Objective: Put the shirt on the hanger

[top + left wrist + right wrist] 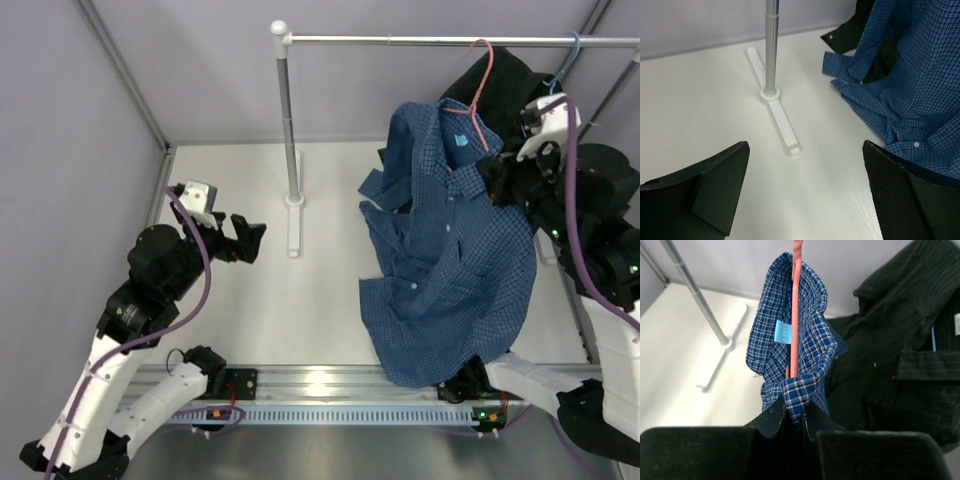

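The blue checked shirt (pixel 445 260) hangs from the pink-red hanger (pixel 483 95), whose hook is over the rail (pixel 400 41); its lower part spreads over the table. My right gripper (pixel 497 170) is at the shirt's right shoulder. In the right wrist view that gripper (pixel 800 415) is shut on a fold of the shirt (pixel 815 340), right beside the hanger's wire (pixel 795 315). My left gripper (pixel 250 240) stands open over bare table, left of the rack pole. In its own view this gripper (pixel 805 150) holds nothing and the shirt (pixel 910 85) lies to its right.
A black shirt (pixel 500 85) hangs behind the blue one on a light blue hanger (pixel 570 60). The rack's upright pole (pixel 287 130) and its white foot (pixel 780 120) stand between the arms. Walls close in the back and left.
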You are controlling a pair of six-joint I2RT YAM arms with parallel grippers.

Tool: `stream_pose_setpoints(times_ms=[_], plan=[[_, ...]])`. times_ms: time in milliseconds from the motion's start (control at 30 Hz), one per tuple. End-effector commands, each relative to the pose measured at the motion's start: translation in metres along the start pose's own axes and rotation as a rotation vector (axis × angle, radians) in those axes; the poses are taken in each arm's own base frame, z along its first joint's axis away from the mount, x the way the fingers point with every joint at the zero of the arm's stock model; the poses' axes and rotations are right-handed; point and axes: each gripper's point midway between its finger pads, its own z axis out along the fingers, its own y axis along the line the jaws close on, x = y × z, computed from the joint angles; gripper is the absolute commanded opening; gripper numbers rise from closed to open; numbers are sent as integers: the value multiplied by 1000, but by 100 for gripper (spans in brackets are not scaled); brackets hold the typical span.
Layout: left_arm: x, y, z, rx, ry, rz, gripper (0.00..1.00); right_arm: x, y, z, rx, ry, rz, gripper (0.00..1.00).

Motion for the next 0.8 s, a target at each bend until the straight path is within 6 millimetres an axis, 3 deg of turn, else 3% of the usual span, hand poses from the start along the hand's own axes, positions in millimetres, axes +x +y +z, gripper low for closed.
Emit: stream_pose_setpoints(times_ms=[0,33,133,200,400,567,733,767], plan=[[28,8,4,-34,34,-12,98,-27,-7,8,56,-143,85,0],[50,10,11,-34,82,-12,98,-33,-13,17,98,-179,99,0],[77,6,22,-11,142,-25,98,-22,-16,49,131,-167,87,0],[92,5,26,3,185,-16,98,-27,-17,61,144,-202,90,0],[96,13,21,-22,172,11,98,-47,-18,75,159,-267,98,0],[104,6,23,17,199,10,98,-52,-26,97,191,-253,100,0],[103,6,21,22,189,11,98,-33,-33,118,226,-231,126,0],[103,6,20,22,187,10,98,-16,-34,126,229,-204,130,0]])
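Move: The right hand grips the blue shirt at the hanger's near shoulder. The free stretch of rail that the pink hook is meant for lies roughly 22 cm ahead, 3 cm left and 8 cm above. The hook's top is some 11 cm ahead, 3 cm left and 14 cm up; the blue hanger's hook on the rail is about 22 cm ahead, 16 cm right and 8 cm up. From the empty left hand, that stretch is about 24 cm ahead, 48 cm right and 19 cm up. Forward, about 12 cm towards the rail, goes the right hand with the shirt and hanger, dipping about 3 cm early on and then staying nearly level, while it turns some 10 degrees clockwise. Its shut fingers keep their pinch on the cloth and the hanger's shoulder. The open, empty left hand sinks about 11 cm at first, tipping down a little, then stays there. ##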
